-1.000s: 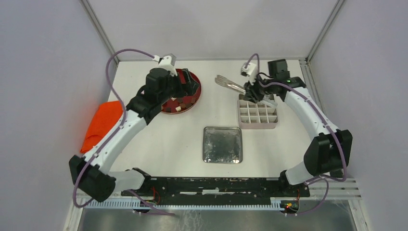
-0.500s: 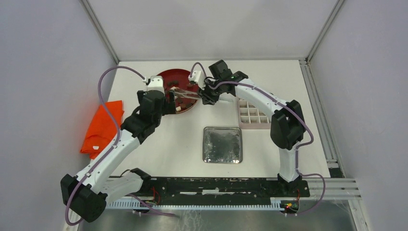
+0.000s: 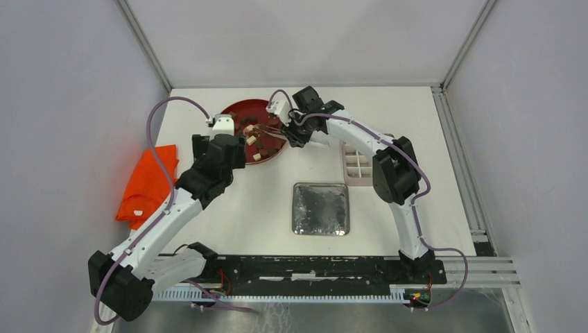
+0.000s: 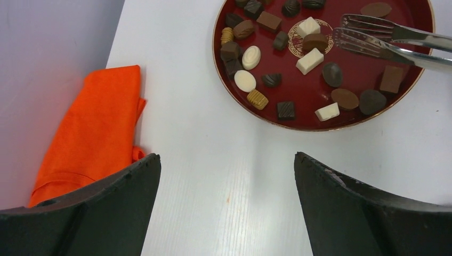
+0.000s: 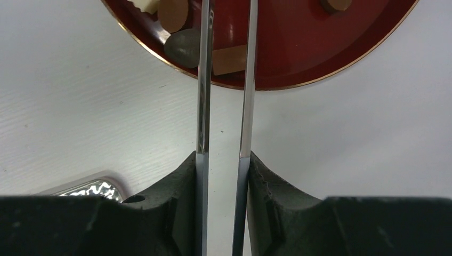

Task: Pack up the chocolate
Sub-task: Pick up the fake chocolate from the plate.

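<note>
Many small pieces of chocolate, dark brown, light brown and cream-white, lie on the round dark-red plate at the back left. My right gripper is shut on metal tongs. The tongs reach over the plate from the right, their tips slightly apart above the pieces with nothing seen between them. My left gripper is open and holds nothing. It hangs over bare table just in front of the plate, between plate and orange cloth.
An orange cloth lies at the left table edge. The pale box with grid compartments stands right of centre, partly behind my right arm. A shiny square tray lies mid-table, in front of box and plate.
My right arm has swung the tongs from the box leftward over the plate. My left gripper has drawn back off the plate toward me and stayed wide open.
</note>
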Tool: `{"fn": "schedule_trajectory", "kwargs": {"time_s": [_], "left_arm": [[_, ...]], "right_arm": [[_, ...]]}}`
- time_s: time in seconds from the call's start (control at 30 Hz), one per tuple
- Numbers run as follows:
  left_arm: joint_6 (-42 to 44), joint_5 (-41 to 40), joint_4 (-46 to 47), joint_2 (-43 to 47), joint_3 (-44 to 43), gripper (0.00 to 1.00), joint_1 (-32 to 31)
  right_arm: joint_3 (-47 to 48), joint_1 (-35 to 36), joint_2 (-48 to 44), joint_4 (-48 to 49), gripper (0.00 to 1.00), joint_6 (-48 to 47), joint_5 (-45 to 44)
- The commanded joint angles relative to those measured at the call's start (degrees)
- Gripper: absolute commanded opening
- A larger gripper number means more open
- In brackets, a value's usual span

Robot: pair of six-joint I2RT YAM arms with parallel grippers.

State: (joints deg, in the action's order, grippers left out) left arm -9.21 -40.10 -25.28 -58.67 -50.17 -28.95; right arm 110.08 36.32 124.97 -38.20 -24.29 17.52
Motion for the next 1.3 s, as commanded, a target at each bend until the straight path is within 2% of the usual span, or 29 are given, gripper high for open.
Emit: {"fn": "schedule_trajectory", "kwargs": {"time_s": [0.0,0.3,1.27], "left_arm": [[5.17,-4.50,0.84,2.04,1.32,0.99,0.20],[5.13,-3.16,1.28,-1.21,2.19,0.98,0.27],[5.35,0.36,1.77,-2.85,2.10,0.98,1.83]], "right_arm": [[4.74,0.16,2.03,1.87,0.38,-0.66,-3.50],[6.43,0.05,5.03,2.95,0.39,-1.51,-2.60],[11.11,-0.41,11.69,4.35,0.44,-1.11,2.31]]}}
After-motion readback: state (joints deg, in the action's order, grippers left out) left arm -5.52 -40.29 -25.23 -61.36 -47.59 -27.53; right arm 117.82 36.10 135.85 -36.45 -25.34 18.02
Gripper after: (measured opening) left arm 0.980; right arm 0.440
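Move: From the right hand, which already holds the tongs, the brown oval chocolate between two white blocks lies about 13 cm left, 3 cm ahead and 10 cm below. One white block is 2 cm beyond that oval, the other 2 cm nearer the robot. The brown disc sits 6 cm left of the right hand and 6 cm ahead. From the left hand, the brown oval is roughly 13 cm ahead, 7 cm right and 20 cm below. Still pinching the tongs' handles, the right hand lowers them about 5 cm over the plate while easing 3 cm forward and a little left, slowing as their tips near the chocolates in the middle; its fingers let the prongs spread slightly. The left hand, empty and wide open, sinks some 3 cm short of the plate and drifts slightly left. ##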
